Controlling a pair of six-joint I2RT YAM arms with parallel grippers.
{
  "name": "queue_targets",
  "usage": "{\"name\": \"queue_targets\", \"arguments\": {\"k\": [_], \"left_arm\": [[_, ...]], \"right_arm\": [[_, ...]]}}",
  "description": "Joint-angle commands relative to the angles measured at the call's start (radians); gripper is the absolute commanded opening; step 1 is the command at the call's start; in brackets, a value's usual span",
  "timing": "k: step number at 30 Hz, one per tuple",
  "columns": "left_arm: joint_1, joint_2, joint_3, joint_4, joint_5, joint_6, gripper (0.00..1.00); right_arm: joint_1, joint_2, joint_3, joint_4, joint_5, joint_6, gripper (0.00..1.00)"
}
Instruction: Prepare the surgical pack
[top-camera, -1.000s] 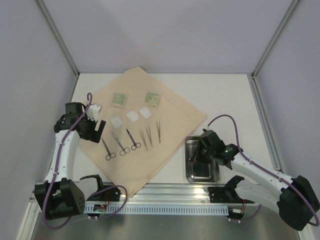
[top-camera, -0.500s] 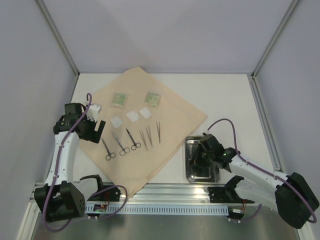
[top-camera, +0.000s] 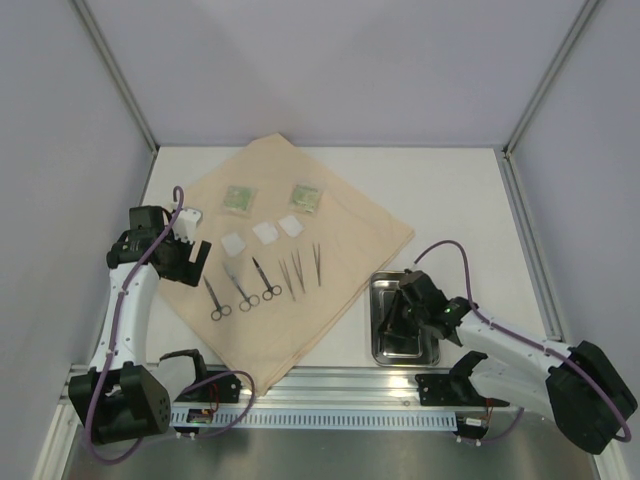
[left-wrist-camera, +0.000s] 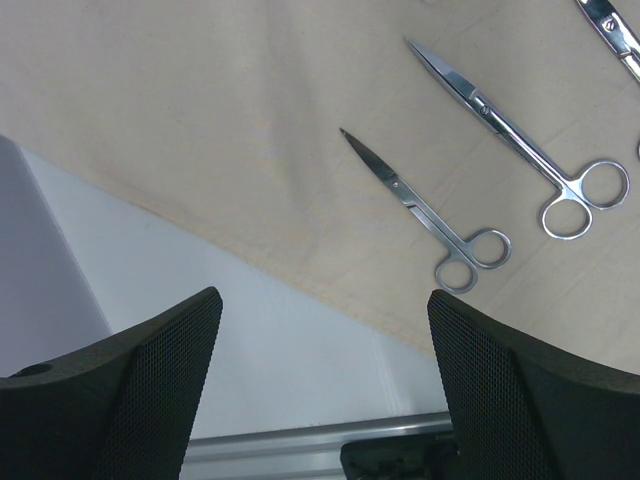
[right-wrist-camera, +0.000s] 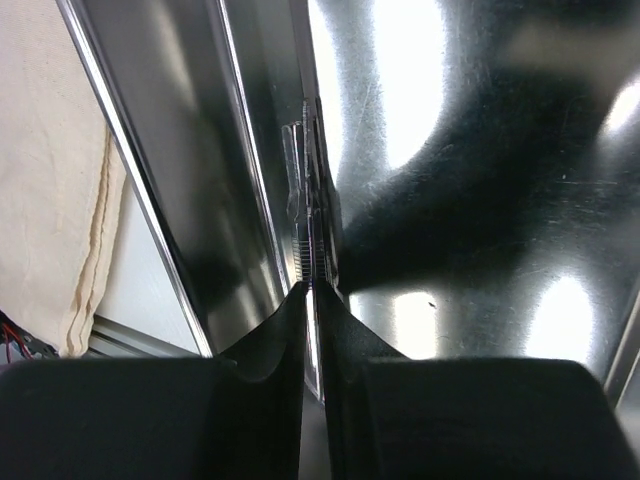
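The tan cloth (top-camera: 340, 240) lies spread on the table with three scissors (top-camera: 240, 287), three tweezers (top-camera: 299, 270), three white pads (top-camera: 265, 232) and two green packets (top-camera: 306, 197) on it. The steel tray (top-camera: 380, 355) sits to its right. My right gripper (top-camera: 392, 318) reaches down into the tray (right-wrist-camera: 480, 200), jaws pressed almost together (right-wrist-camera: 312, 292) on a thin pair of tweezers (right-wrist-camera: 310, 210) that lies along the tray's left wall. My left gripper (top-camera: 195, 262) hangs wide open (left-wrist-camera: 325, 330) over the cloth's left edge, holding nothing, with two scissors (left-wrist-camera: 430, 215) ahead of it.
White enclosure walls with aluminium posts (top-camera: 120, 80) close in the table at the back and sides. An aluminium rail (top-camera: 340, 385) runs along the near edge by the arm bases. Bare white tabletop (top-camera: 460, 200) lies behind the tray. The cloth's folded hem (right-wrist-camera: 90, 260) sits close to the tray's left rim.
The right arm has slid a little toward the near end of the tray and sunk lower into it. The left arm has not moved.
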Motion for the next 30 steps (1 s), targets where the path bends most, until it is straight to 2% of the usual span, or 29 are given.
{"name": "queue_targets", "arguments": {"k": [1, 5, 9, 10, 13, 15, 19, 24, 28, 30], "left_arm": [[0.01, -0.008, -0.007, -0.005, 0.001, -0.008, 0.94], [0.008, -0.008, -0.004, -0.008, 0.001, -0.008, 0.94], [0.008, -0.014, -0.003, -0.022, 0.009, -0.008, 0.94], [0.008, -0.014, -0.001, -0.024, 0.009, -0.005, 0.94], [0.008, 0.002, 0.034, -0.05, -0.014, -0.012, 0.94], [0.008, 0.011, 0.054, -0.064, -0.036, -0.026, 0.94], [0.008, 0.015, 0.085, -0.106, -0.089, -0.038, 0.94], [0.008, -0.038, 0.062, -0.194, -0.157, -0.051, 0.94], [0.008, -0.124, -0.007, -0.254, -0.201, -0.066, 0.94], [0.008, -0.182, -0.032, -0.278, -0.227, -0.068, 0.95]], "right_arm": [[0.005, -0.019, 0.009, -0.034, 0.018, 0.011, 0.12], [0.007, -0.042, 0.035, -0.094, 0.066, -0.015, 0.21], [0.005, -0.051, 0.117, -0.233, 0.121, -0.08, 0.29], [0.005, -0.06, 0.18, -0.262, 0.177, -0.098, 0.31], [0.005, -0.042, 0.312, -0.364, 0.227, -0.184, 0.35], [0.005, -0.007, 0.456, -0.397, 0.253, -0.251, 0.39], [0.007, 0.163, 0.668, -0.381, 0.252, -0.362, 0.45], [0.007, 0.396, 0.934, -0.338, 0.166, -0.442, 0.57], [0.016, 0.588, 1.076, -0.332, 0.185, -0.483, 0.64], [0.021, 0.642, 1.105, -0.316, 0.183, -0.498, 0.63]]}}
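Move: The right hand is low in the metal tray, its fingers just parting around the scalpel handle, which lies right at their tips. The rightmost tweezers lie on the cloth about 19 cm ahead of the hand and 18 cm to its left, about level with it. The middle tweezers are some 6 cm further left and 2 cm nearer than those, and the tray's middle is 4 cm to the hand's right. From the left hand, the rightmost tweezers lie 8 cm ahead, 34 cm right and 14 cm below. Slowly at first, drifting a couple of centimetres to the right, the right hand opens off the scalpel handle, then sweeps up and forward, and soon left as well, out of the tray towards the tweezers. It rises some 17 cm before dipping slightly, while the fingers spread past halfway and the wrist tips outward and turns counter-clockwise. The left hand, open and empty, draws back about 5 cm and slightly left. ##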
